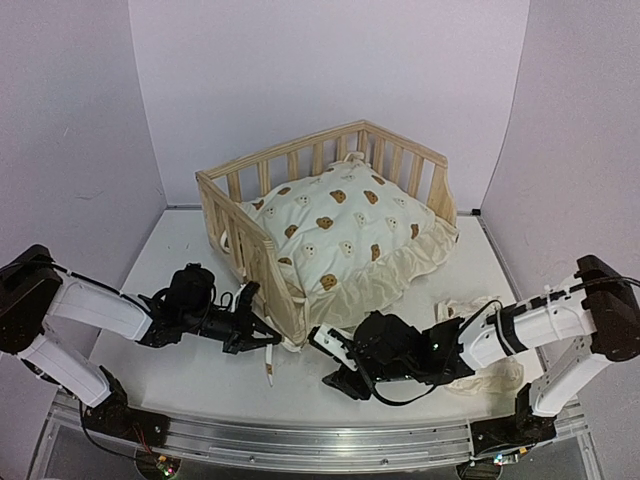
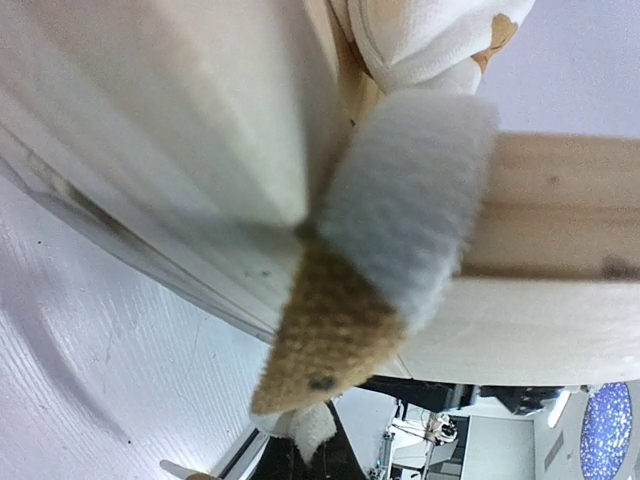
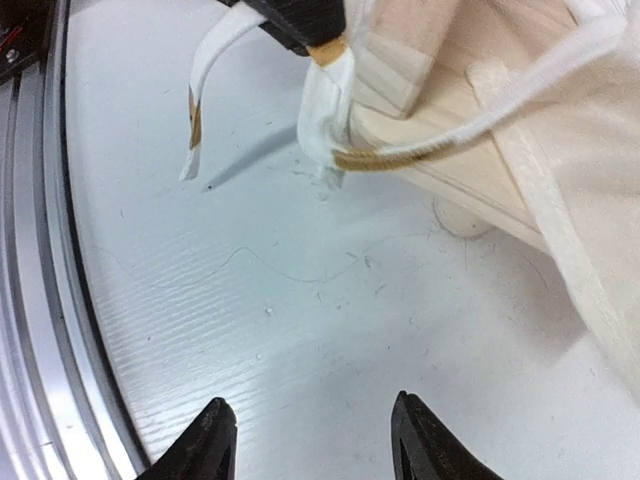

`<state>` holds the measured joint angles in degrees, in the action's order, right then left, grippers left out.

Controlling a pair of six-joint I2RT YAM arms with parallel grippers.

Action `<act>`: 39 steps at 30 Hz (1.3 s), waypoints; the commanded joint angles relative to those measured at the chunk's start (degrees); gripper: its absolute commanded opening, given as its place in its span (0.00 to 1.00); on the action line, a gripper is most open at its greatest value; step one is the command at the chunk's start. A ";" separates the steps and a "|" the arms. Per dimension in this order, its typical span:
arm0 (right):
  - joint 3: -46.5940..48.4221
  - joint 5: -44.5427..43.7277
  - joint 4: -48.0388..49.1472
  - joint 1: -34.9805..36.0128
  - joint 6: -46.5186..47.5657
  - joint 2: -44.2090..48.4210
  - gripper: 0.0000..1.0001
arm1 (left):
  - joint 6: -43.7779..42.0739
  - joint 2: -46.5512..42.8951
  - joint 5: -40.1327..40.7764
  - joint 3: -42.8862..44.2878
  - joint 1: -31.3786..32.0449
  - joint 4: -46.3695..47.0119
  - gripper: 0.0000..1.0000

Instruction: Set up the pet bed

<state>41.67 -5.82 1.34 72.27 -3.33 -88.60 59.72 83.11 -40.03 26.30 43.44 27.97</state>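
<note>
The pet bed [image 1: 262, 252], a light pine slatted frame, stands mid-table with a cream bear-print cushion [image 1: 340, 225] lying in it. At the bed's near left corner my left gripper [image 1: 266, 336] is shut on the cushion's tie strap. In the left wrist view that strap [image 2: 400, 200] wraps round a wooden rail [image 2: 570, 190], its white fleece side over a tan tip [image 2: 325, 340]. My right gripper [image 1: 332, 358] hovers low just in front of the same corner. It is open [image 3: 315, 445] over bare table, a little short of the bed's corner and round foot [image 3: 458, 216].
A second loose tie [image 1: 268, 374] hangs down at the corner, and it shows as a curled white strip [image 3: 196, 108] in the right wrist view. A crumpled cream cloth [image 1: 487, 378] lies under my right arm. The metal rail [image 1: 300, 440] runs along the table's near edge.
</note>
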 commanded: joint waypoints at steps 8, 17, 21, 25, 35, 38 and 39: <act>0.16 -3.16 38.65 -0.11 13.79 -12.99 0.51 | -7.28 1.28 -1.82 11.24 -0.20 -21.39 0.00; 0.45 -6.70 45.54 0.15 11.93 -17.61 0.51 | -8.27 1.12 -4.55 11.55 -0.29 -21.67 0.00; 0.96 -9.13 48.37 0.58 10.45 -18.72 0.51 | -8.89 1.60 -5.86 11.84 -0.29 -21.80 0.00; 1.57 -11.23 50.44 1.17 9.44 -19.57 0.41 | -9.31 1.55 -6.60 11.75 -0.29 -21.79 0.00; 2.26 -12.36 53.33 3.31 7.95 -20.89 0.31 | -10.24 2.54 -7.16 12.19 -0.29 -21.75 0.00; 3.93 -16.07 51.71 3.32 7.16 -22.31 0.30 | -10.33 2.27 -7.35 12.18 -0.29 -21.78 0.00; 4.28 -17.22 51.46 3.32 7.01 -22.58 0.27 | -10.29 2.05 -7.34 12.19 -0.29 -21.75 0.00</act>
<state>42.94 -17.89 50.46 75.26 5.48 -109.91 49.25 83.24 -46.41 35.55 42.94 5.54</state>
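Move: Ahead of the right hand, whose fingers are half open and empty, the bed tie hangs at the left fingertips: some 11 cm left, 5 cm farther out and 3 cm higher. The bed's near corner post stands about 9 cm ahead and 9 cm left, and the cushion's ruffled edge about 12 cm straight ahead. The left hand already grips the tie, which sits at its fingertips, a centimetre to the right and just below. Leftward and a little forward, the right hand sweeps some 9 cm in to the tie, quickly at first and nearly level, then rising about 3 cm beside the left fingertips. Its fingers swing up about 30 degrees from their steep downward slant and narrow from half open to roughly a third, without shutting. The left hand keeps the tie pinched and eases slightly back. ##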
